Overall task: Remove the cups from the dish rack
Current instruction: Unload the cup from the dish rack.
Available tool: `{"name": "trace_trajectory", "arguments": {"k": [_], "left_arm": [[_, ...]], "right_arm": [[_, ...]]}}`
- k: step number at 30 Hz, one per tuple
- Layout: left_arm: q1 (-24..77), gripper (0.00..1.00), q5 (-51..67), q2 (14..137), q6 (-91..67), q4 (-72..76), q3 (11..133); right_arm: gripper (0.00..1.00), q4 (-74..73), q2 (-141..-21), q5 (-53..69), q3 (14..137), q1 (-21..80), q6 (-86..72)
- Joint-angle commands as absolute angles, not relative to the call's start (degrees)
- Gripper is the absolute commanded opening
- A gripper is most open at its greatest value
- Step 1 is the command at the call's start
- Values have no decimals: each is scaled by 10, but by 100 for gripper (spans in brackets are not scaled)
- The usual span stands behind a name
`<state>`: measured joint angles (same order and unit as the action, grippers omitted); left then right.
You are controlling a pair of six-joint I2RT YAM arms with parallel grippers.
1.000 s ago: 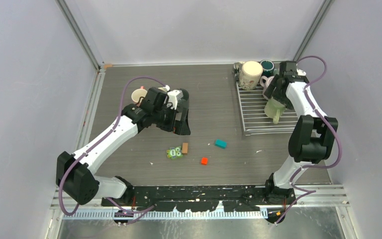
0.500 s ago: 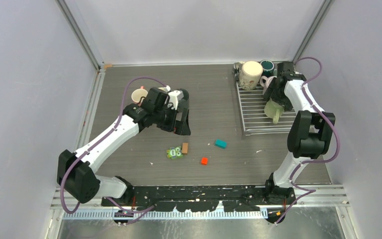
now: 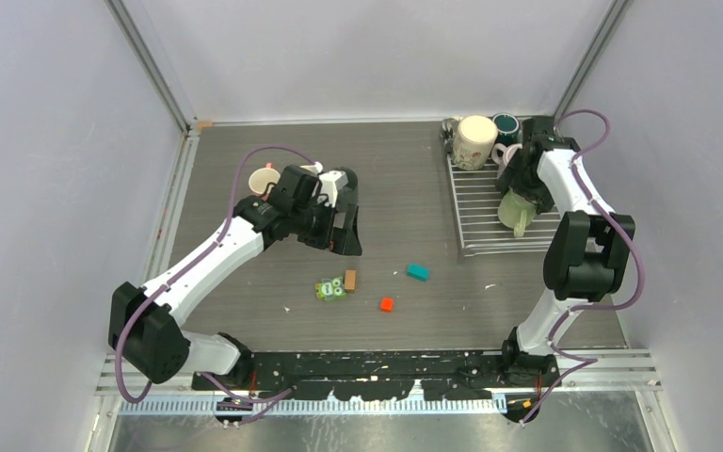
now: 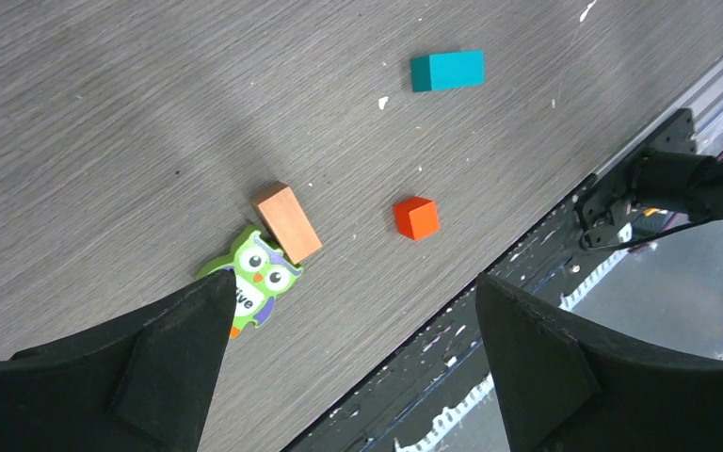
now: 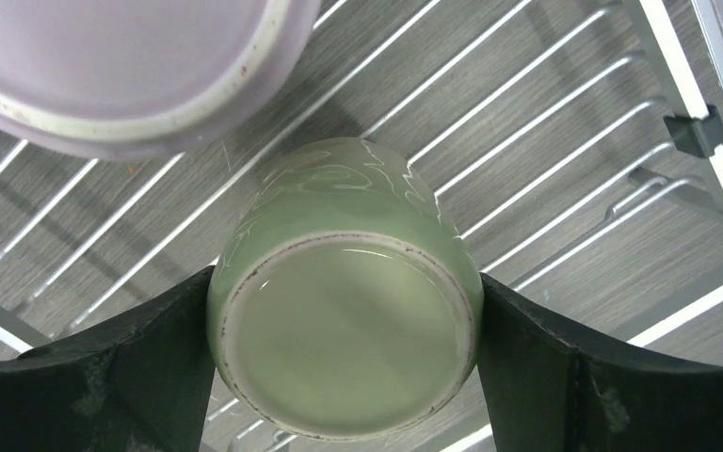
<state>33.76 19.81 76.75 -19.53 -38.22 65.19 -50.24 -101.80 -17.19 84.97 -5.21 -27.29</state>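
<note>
The dish rack [image 3: 486, 224] lies at the back right of the table. On its right side a pale green cup [image 3: 514, 211] stands upside down, and my right gripper [image 3: 520, 191] reaches down over it. In the right wrist view both fingers [image 5: 151, 367] press the sides of this cup [image 5: 344, 311], base toward the camera, over the rack bars [image 5: 565, 122]. A cream cup [image 3: 475, 141], a dark teal cup [image 3: 506, 124] and a mauve-pink cup [image 3: 506, 153] crowd the rack's far end; the mauve-pink cup [image 5: 122, 66] shows beside the green one. My left gripper [image 3: 346, 235] hangs open over the table, holding nothing.
One more cup [image 3: 264, 179] stands on the table behind the left arm. A teal block [image 3: 418, 272], a red block [image 3: 387, 304], a brown block [image 3: 350, 280] and an owl figure [image 3: 329, 290] lie mid-table. The enclosure wall runs close to the rack's right side.
The right gripper has narrowed round the pale green cup until both fingers touch it, and the cup has shifted slightly left. The left arm has not moved.
</note>
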Motion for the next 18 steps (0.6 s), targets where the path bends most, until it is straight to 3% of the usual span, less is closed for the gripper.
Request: {"name": "trace_trajectory", "arguments": {"k": [1, 9, 18], "left_arm": [[340, 100, 223, 750, -221, -344, 669], [340, 100, 244, 730, -284, -285, 670], [337, 100, 265, 735, -358, -198, 680]], "right_arm": [[22, -533, -949, -178, 903, -48, -293], [19, -563, -918, -156, 952, -45, -305], [18, -545, -855, -44, 953, 9, -343]]}}
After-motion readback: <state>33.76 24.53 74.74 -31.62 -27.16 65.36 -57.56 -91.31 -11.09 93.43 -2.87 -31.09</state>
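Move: The green cup is already pinched upside down in the right gripper, low in the dish rack. The open left gripper, where it seems bound, is roughly 47 cm to the left, 15 cm back and 6 cm higher. The lilac mug stands about 11 cm straight ahead of the right hand; the cream mug is 13 cm ahead and 11 cm left. From the left hand, the green cup lies some 47 cm right, 15 cm ahead and 6 cm lower. Keeping its pinch on the green cup's sides, the right hand lifts it about 10 cm up out of the dish rack, swings it nearly 4 cm left late in the rise, and tilts the fingertips some 15 degrees outward. The empty left hand, wide open, rises about 5 cm and shifts 3 cm right towards the cup, its fingers tipping further right. ##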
